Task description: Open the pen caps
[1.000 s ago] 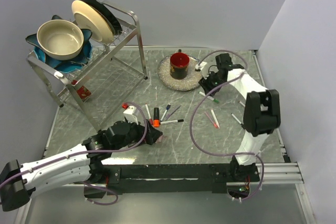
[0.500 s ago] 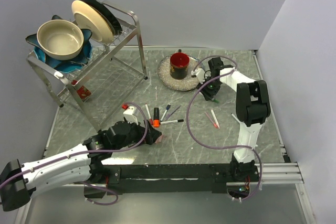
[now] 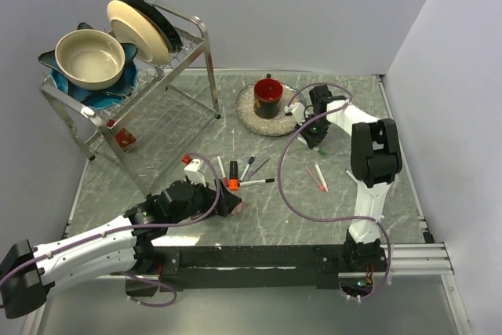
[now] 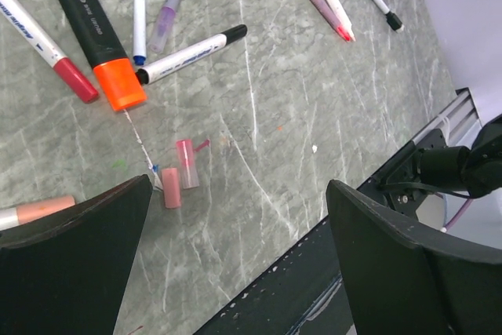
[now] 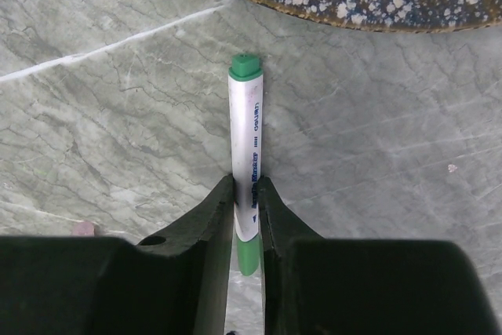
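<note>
My right gripper [image 5: 245, 182] is shut on a white pen [image 5: 246, 127] lying on the marble table beside the speckled mat. The pen has a green tip [image 5: 244, 64] at its far end and a green cap [image 5: 248, 255] between my fingers. In the top view this gripper [image 3: 315, 132] sits right of the mat. My left gripper [image 4: 239, 186] hangs open with nothing between its fingers. Just off its left finger lie two loose pink caps [image 4: 171, 187]. Farther off lie a black marker with an orange cap [image 4: 119, 88] and slim pens with red [image 4: 75, 80] and black [image 4: 234, 34] caps.
A red mug [image 3: 268, 96] stands on the round speckled mat [image 3: 249, 115]. A metal dish rack [image 3: 200, 52] with bowls and plates fills the back left. More pens [image 3: 318, 178] lie right of centre. The black rail [image 4: 345, 272] marks the table's near edge.
The right arm moved down to the table and its jaws closed onto the green-capped pen. The left arm stayed still and open.
</note>
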You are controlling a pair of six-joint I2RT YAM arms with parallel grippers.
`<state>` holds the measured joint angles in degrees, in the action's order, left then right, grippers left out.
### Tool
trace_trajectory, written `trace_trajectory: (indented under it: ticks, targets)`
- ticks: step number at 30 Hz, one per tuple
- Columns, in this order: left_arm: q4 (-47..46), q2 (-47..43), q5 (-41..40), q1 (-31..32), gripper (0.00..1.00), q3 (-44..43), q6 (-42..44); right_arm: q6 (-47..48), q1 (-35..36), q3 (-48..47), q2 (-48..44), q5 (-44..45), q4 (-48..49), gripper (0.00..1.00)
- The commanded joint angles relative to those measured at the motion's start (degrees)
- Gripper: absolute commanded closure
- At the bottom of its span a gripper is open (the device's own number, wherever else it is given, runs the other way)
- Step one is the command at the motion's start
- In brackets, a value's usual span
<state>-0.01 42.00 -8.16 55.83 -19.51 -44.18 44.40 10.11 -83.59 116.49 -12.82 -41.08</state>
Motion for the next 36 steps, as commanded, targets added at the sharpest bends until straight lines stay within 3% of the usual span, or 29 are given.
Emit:
trace_trajectory:
  ticks: [1,3,10,17,24,28,32,36]
  targets:
    - [-3.7,-0.1,2.3,-0.4,0.01,-0.4,-0.2,-0.7,0.5,1.2,-0.7,0.7,2.1,0.94]
    - [-3.9,-0.1,2.7,-0.5,0.01,-0.4,-0.5,-1.4,0.4,2.3,-1.4,0.9,2.7,1.00]
    - [-7.7,1.0,5.6,-0.5,0.01,-0.3,-1.8,-6.9,-2.8,6.3,-11.6,-2.1,7.4,1.00]
    - [-13.9,5.8,9.6,-0.6,0.01,-1.7,-2.2,-17.7,-7.1,13.5,-26.6,-16.5,10.5,1.00]
    - [-20.4,14.2,14.0,-0.6,0.01,-5.5,-1.8,-40.6,-9.8,25.1,-43.9,-29.2,21.1,1.00]
    - [-23.8,18.7,16.0,-0.7,0.01,-8.3,-1.4,-56.4,-17.7,36.3,-51.1,-38.2,35.3,1.00]
    - [-26.8,25.7,17.7,-0.7,0.01,-12.7,-0.9,-75.2,-22.1,46.3,-57.4,-41.5,49.1,1.00]
    - [-28.0,32.2,19.1,-0.6,0.01,-17.7,-0.3,-80.3,-23.6,52.5,-58.9,-46.2,57.1,1.00]
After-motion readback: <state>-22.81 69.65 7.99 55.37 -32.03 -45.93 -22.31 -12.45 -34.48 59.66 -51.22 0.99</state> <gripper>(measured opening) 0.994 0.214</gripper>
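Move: From the left hand, open and empty, the green marker lies about 25 cm ahead, 26 cm to the right and 11 cm lower, already pinched in the right hand. The black-capped marker lies 11 cm ahead, 6 cm right and 12 cm below. From the right hand, the left gripper it carries to is 25 cm back, 26 cm left and 11 cm higher; the plate is 13 cm ahead, 15 cm left at table level, and the pink pen pair 13 cm back, 2 cm right, slightly lower. Upwards and then back towards its base, the right hand carries the still-pinched green marker some 17 cm off the table and about 11 cm back, rolling by roughly 75 degrees so its fingers swing from pointing down to pointing left at the other gripper. The left hand, fingers kept wide open, sweeps about 10 cm right and a little up to meet it, quickening late. ##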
